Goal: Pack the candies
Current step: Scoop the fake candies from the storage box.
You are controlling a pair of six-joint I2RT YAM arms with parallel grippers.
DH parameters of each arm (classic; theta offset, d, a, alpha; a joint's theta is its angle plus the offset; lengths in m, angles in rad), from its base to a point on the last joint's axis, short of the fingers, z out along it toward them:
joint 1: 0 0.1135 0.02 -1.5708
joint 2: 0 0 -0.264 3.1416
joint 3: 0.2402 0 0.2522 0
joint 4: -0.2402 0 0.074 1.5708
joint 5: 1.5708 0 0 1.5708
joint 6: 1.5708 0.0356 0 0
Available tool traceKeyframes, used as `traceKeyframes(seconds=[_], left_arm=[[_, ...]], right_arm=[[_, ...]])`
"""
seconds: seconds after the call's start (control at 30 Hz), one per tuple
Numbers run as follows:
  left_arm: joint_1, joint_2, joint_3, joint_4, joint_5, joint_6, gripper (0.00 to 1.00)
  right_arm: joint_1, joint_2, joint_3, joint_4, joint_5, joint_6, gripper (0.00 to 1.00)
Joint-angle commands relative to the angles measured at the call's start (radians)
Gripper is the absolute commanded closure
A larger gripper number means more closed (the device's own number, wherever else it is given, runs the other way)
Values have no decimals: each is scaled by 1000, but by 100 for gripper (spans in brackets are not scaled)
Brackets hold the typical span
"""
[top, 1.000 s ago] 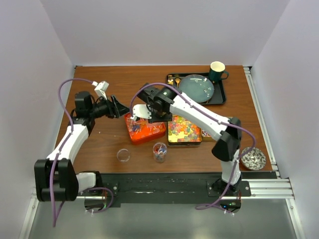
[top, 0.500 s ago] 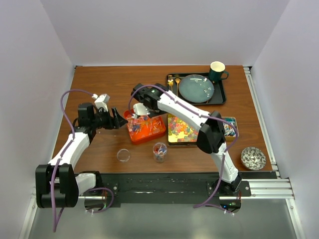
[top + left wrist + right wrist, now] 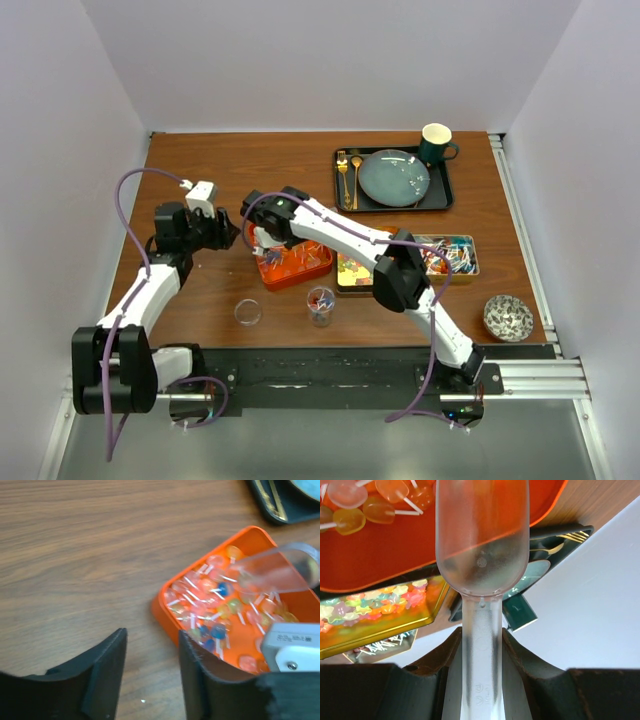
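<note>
The candies are lollipop-like sweets lying in an orange tray. My right gripper hangs over the tray, shut on the handle of a clear plastic scoop; the scoop's bowl is above the tray and looks empty. My left gripper stands open just left of the tray's corner, with only bare table between its fingers. Gummy candies fill a gold tray, and wrapped candies fill another tray to the right. One clear cup holds a few candies; another cup is empty.
A black tray at the back holds a blue plate, gold cutlery and a green mug. A patterned bowl sits at the front right. The right arm's elbow hangs over the gold tray.
The right arm's elbow has swung left, with the scoop still at the orange tray. My left gripper has drawn back a little to the left and its jaws have narrowed.
</note>
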Motion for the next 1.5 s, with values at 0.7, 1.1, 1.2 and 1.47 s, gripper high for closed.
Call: traceKeyframes(seconds=[0.7,1.1,1.2,1.47], left_arm=[[-147,142,-232,268,9,-383,100],[-192,208,-274,367,-33,-487,100],[-192,210,-295,385,-54,-516,100],[-178,197,-310,390,-73,-530,100]], right_arm=[[25,143,117,-228,-2,139,100],[58,202,112,-125,-88,142,100],[57,222,116,-86,-98,141,100],[57,297,210,34,-146,180,100]])
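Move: The orange candy box is the aim for both hands. Its middle is some 12 cm to the left hand's right, nearly level fore and aft, and 10 cm lower; from the scoop-holding right hand it is about 6 cm left, 4 cm back and 11 cm down. The glass jar stands about 3 cm right of the right hand and 19 cm back. The gummy box is some 16 cm to that hand's right and 7 cm back. Bring the left gripper down about 10 cm, and back and right some 6 cm each, shutting its fingers early and tipping them down about 20 degrees, to set the closed tips low against the orange box's left wall. Hold there, rolling the hand's left side down, while the right keeps its grip on the scoop and lowers it about 7 cm, drifting left, into the box. ##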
